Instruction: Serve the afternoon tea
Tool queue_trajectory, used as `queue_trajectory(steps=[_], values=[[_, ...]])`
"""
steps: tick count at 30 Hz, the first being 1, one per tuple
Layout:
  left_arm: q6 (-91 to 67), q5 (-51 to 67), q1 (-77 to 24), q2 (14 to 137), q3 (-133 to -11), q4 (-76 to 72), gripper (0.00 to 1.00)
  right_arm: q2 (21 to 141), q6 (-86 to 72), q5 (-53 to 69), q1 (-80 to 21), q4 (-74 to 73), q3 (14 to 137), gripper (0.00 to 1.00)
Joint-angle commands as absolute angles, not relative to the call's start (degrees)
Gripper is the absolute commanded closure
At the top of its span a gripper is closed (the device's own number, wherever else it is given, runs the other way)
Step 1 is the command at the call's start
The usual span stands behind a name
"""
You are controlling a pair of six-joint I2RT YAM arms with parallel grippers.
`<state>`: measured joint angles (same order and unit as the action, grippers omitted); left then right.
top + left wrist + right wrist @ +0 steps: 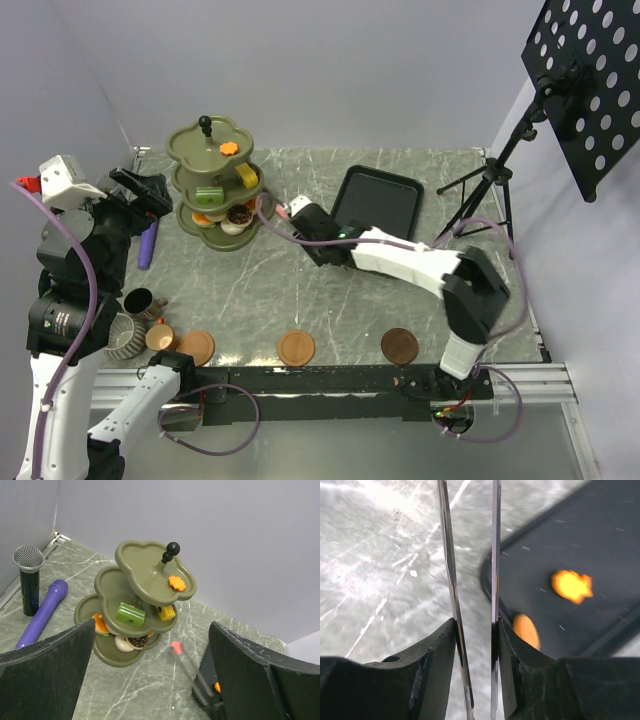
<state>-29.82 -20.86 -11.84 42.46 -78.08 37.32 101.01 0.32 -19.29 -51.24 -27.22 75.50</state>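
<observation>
The olive-green three-tier stand [212, 180] holds an orange pastry [229, 148] on top, green [208, 195] and yellow pieces in the middle, and orange, brown and white ones at the bottom. It also shows in the left wrist view [150, 575]. My right gripper [303, 217] is shut on metal tongs [447, 555], whose empty pink tips are just right of the stand's bottom tier. My left gripper [140, 190] is open and empty, left of the stand. Three cups [138, 302] stand at the near left; three brown saucers [296, 348] lie along the near edge.
A black tray [375, 200] lies at the back right; blurred orange spots [571, 586] show on it in the right wrist view. A purple microphone [148, 243] lies and a black one [29, 580] stands upright left of the stand. A tripod stand [490, 175] rises at the right.
</observation>
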Motion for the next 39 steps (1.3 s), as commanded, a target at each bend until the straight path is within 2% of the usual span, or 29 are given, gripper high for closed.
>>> queue_trajectory(steps=[1, 7, 12, 28, 36, 39], values=[[-30.6, -20.8, -12.0, 42.0, -78.4, 35.2, 0.00, 91.2, -2.7, -23.6, -51.9, -31.8, 74.2, 0.69], [-30.5, -20.2, -12.0, 42.5, -78.3, 34.6, 0.00, 83.9, -3.1, -25.9, -52.5, -38.4, 81.7, 0.70], [-30.1, -20.3, -12.1, 42.5, -78.4, 34.1, 0.00, 83.2, -0.5, -25.4, -53.7, -40.3, 91.5, 0.70], [-30.0, -20.3, -12.9, 41.7, -78.0, 34.6, 0.00, 103.3, 12.0, -20.7, -58.6, -39.5, 120.8, 0.70], [-29.8, -20.9, -13.0, 41.0, -77.9, 34.8, 0.00, 111.0, 12.8, -18.7, -58.5, -40.0, 128.0, 0.69], [-29.6, -21.2, -13.0, 40.8, -77.9, 34.9, 0.00, 112.1, 12.5, -18.5, -58.5, -40.8, 129.5, 0.64]])
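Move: Some 8 cm ahead, 22 cm to the left and 18 cm above the right hand, which already holds the pink macaron in the tongs, lies the top tier of the stand. The orange flower sits on that tier, 4 cm right of its middle; the yellow cake on the tier below is about 10 ahead, 15 left and 8 up. From the left hand the top tier is roughly 19 cm ahead, 8 right and 16 below. Lifting the tong-held macaron steeply, about 26 cm, the right hand first drifts slightly right, then swings roughly 15 cm left towards the top tier and sinks about 5 cm over its right side. The wrist tips the tongs up some 20 degrees and turns counter-clockwise; the fingers keep their squeeze on the tongs. ##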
